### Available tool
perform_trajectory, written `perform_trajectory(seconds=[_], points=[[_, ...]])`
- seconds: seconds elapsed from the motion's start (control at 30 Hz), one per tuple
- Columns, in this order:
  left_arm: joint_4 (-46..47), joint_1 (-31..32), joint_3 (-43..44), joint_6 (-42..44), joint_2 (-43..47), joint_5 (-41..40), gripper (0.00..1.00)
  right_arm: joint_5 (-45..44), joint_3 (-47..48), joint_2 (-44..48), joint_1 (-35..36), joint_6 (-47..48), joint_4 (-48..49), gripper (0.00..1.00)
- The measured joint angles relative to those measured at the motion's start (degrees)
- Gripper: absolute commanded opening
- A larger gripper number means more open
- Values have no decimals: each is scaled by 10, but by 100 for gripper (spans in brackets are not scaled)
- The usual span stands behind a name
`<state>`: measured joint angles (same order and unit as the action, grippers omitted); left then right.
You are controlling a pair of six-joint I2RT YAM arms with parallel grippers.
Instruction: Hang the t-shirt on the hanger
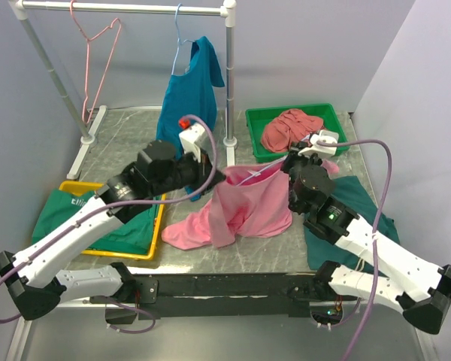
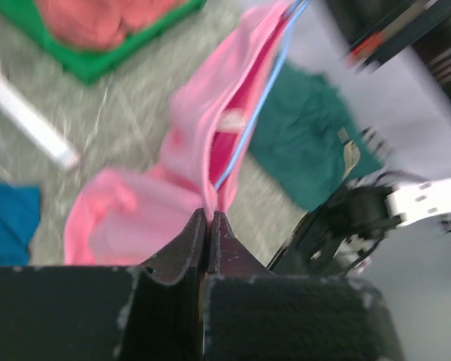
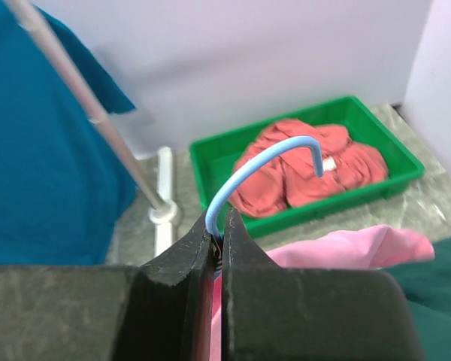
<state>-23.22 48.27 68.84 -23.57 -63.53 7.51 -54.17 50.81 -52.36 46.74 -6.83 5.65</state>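
Observation:
The bright pink t-shirt [image 1: 244, 207] is held up off the middle of the table, its lower part trailing onto the surface. My left gripper [image 1: 219, 179] is shut on the shirt's edge; in the left wrist view the fabric [image 2: 203, 128] runs out from between the fingertips [image 2: 210, 214]. The light-blue wire hanger [image 2: 264, 101] lies inside the shirt's opening. My right gripper [image 1: 287, 167] is shut on the hanger's neck, just below the hook [image 3: 263, 154]. In the right wrist view the hook curves up out of the closed gripper [image 3: 219, 218]. Most of the hanger's triangle is hidden by the shirt.
A rack at the back carries a salmon hanger [image 1: 98, 56] and a teal shirt [image 1: 188, 90]; its post [image 1: 229, 75] stands just behind the grippers. A green tray [image 1: 286, 110] holds a dusty-rose garment [image 1: 289, 128]. A yellow tray [image 1: 120, 255] with green cloth lies left, and dark green cloth [image 1: 357, 199] right.

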Motion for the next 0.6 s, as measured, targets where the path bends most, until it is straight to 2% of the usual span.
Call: perform_trajectory(seconds=[0.17, 0.27, 0.6], points=[[-17, 0, 97, 19, -15, 24, 4, -24, 61, -30, 37, 35, 16, 0], [-26, 0, 126, 30, -17, 37, 5, -33, 107, -62, 43, 45, 18, 0], [-85, -1, 138, 58, -18, 47, 6, -46, 226, -137, 76, 92, 11, 0]])
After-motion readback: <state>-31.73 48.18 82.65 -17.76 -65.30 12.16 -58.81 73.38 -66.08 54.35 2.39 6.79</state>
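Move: The right hand holds the blue hanger just below its hook, and the t-shirt edge pinched by the left hand lies about 24 cm to its left, 9 cm back and 3 cm lower. The rack post stands some 23 cm ahead and 18 cm to the left of the right hand; the green basket is about 27 cm ahead, 5 cm right and 32 cm below. From the left hand, the visible hanger arm's middle is roughly 12 cm right, 5 cm ahead, about level. Both hands raise the pink t-shirt and hanger together: the right keeps its grip below the hook and climbs steadily about 10 cm while shifting some 5 cm left towards the left hand's pinched edge, its pointing hardly changed. The left, fingers still shut on the cloth, rises about 8 cm, then sinks back 1 to 2 cm while easing slightly back towards its base, its wrist tilting and turning only a little, so that the gap between the two grips narrows. ##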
